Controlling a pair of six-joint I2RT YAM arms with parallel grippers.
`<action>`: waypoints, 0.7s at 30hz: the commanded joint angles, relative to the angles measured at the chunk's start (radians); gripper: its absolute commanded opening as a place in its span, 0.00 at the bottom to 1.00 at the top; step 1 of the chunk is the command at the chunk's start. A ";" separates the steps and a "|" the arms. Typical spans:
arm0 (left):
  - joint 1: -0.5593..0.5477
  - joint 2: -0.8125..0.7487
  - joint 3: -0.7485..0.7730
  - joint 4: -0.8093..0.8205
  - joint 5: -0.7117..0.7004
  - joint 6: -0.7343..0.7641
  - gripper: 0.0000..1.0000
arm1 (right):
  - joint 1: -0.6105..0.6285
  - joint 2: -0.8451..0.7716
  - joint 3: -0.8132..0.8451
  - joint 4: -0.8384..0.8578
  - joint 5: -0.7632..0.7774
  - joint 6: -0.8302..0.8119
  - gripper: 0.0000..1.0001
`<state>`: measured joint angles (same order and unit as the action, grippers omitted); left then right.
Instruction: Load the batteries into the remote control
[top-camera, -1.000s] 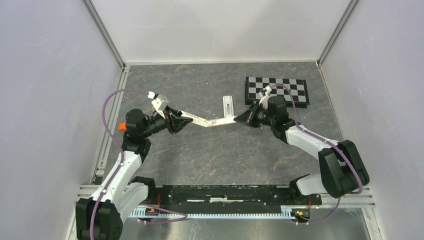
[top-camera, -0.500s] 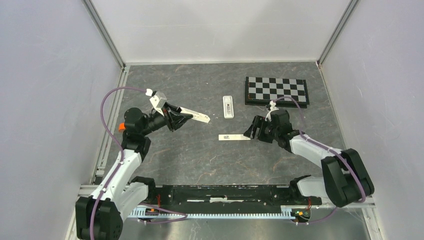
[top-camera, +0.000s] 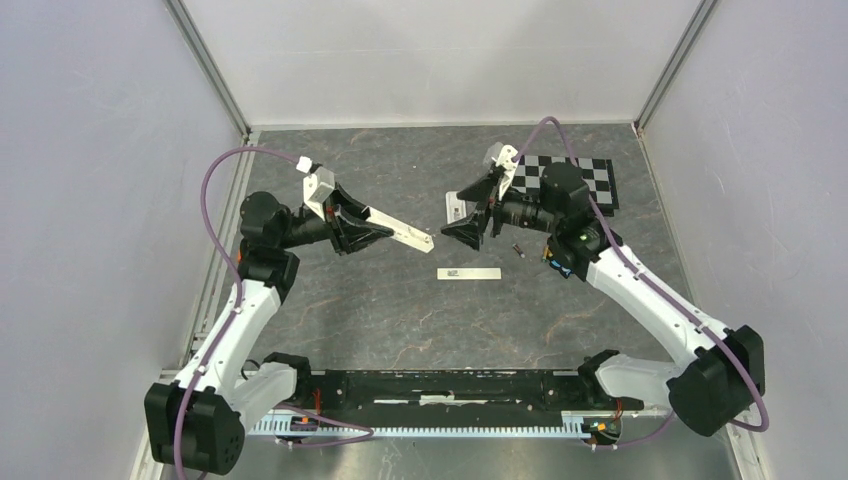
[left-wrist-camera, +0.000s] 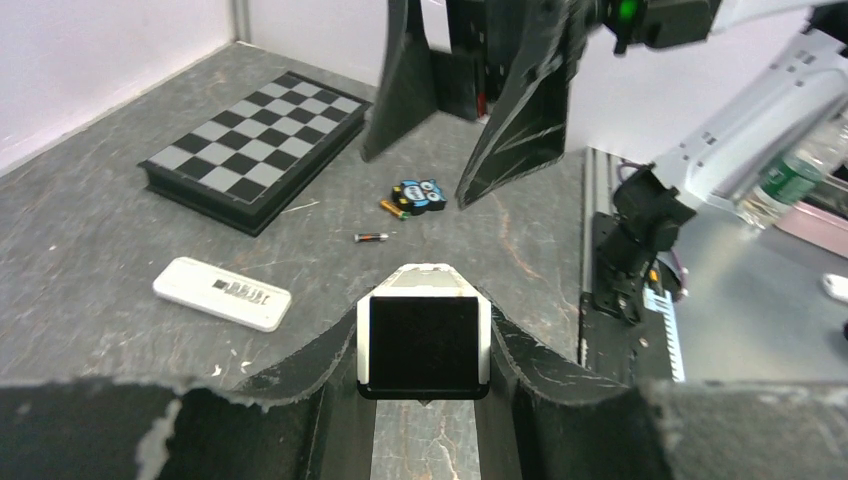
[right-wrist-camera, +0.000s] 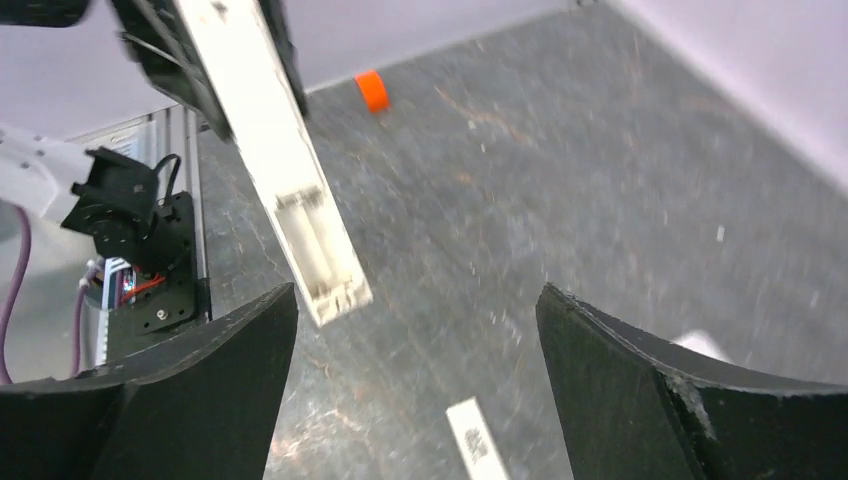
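My left gripper (top-camera: 378, 229) is shut on the white remote control (top-camera: 405, 233) and holds it above the table, its free end toward the right arm. In the left wrist view the remote's dark end (left-wrist-camera: 423, 345) sits between my fingers. The right wrist view shows its battery recess (right-wrist-camera: 308, 240) facing up. My right gripper (top-camera: 456, 214) is open and empty, raised just past the remote's tip; it also shows in the left wrist view (left-wrist-camera: 417, 178). One slim battery (top-camera: 517, 248) lies on the table, and the left wrist view shows it (left-wrist-camera: 371, 237) with a second one (left-wrist-camera: 392, 208).
A flat white cover strip (top-camera: 468, 273) with a label lies on the table below the grippers. Another white handset-shaped piece (left-wrist-camera: 222, 293) lies beside a folded chessboard (top-camera: 575, 180). A small blue owl figure (left-wrist-camera: 418, 197) sits by the batteries. Grey walls enclose the table.
The cover strip came off the remote and now lies on the table. My right gripper let go, rose from the table and moved far-left toward the remote's tip. The left arm lifted slightly.
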<state>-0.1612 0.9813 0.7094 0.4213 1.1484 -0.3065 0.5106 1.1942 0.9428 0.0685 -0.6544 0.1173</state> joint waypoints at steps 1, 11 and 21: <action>-0.010 0.003 0.065 0.035 0.127 -0.024 0.02 | 0.043 0.046 0.111 0.008 -0.157 -0.194 0.92; -0.015 0.043 0.120 0.034 0.186 -0.017 0.02 | 0.179 0.189 0.344 -0.301 -0.233 -0.422 0.91; -0.015 0.041 0.143 0.034 0.184 0.000 0.06 | 0.200 0.208 0.255 -0.093 -0.181 -0.313 0.58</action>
<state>-0.1726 1.0260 0.8074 0.4232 1.3136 -0.3050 0.7090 1.4250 1.2446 -0.2058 -0.8482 -0.2668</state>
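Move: The free end of the remote control, held in the left hand with its battery bay open, lies about 6 cm to the right hand's left, 4 cm back and 3 cm lower; from the left hand it is some 11 cm right, 2 cm back and 5 cm below. On the table, roughly 24 cm below the right hand, the white cover strip lies level ahead-wise and 4 cm right, the small white remote 14 cm ahead and 2 cm right, and a loose battery 6 cm ahead and 17 cm right. Leftwards by about 8 cm and back some 5, the right hand sweeps in an arc that first rises about 4 cm and then sinks again, swinging roughly 25 degrees counter-clockwise to bring its open fingers around the remote's free end; there it slows and starts closing them. The left hand keeps its grip on the remote, drawing it back and up about 2 cm each while turning 10 degrees clockwise. ##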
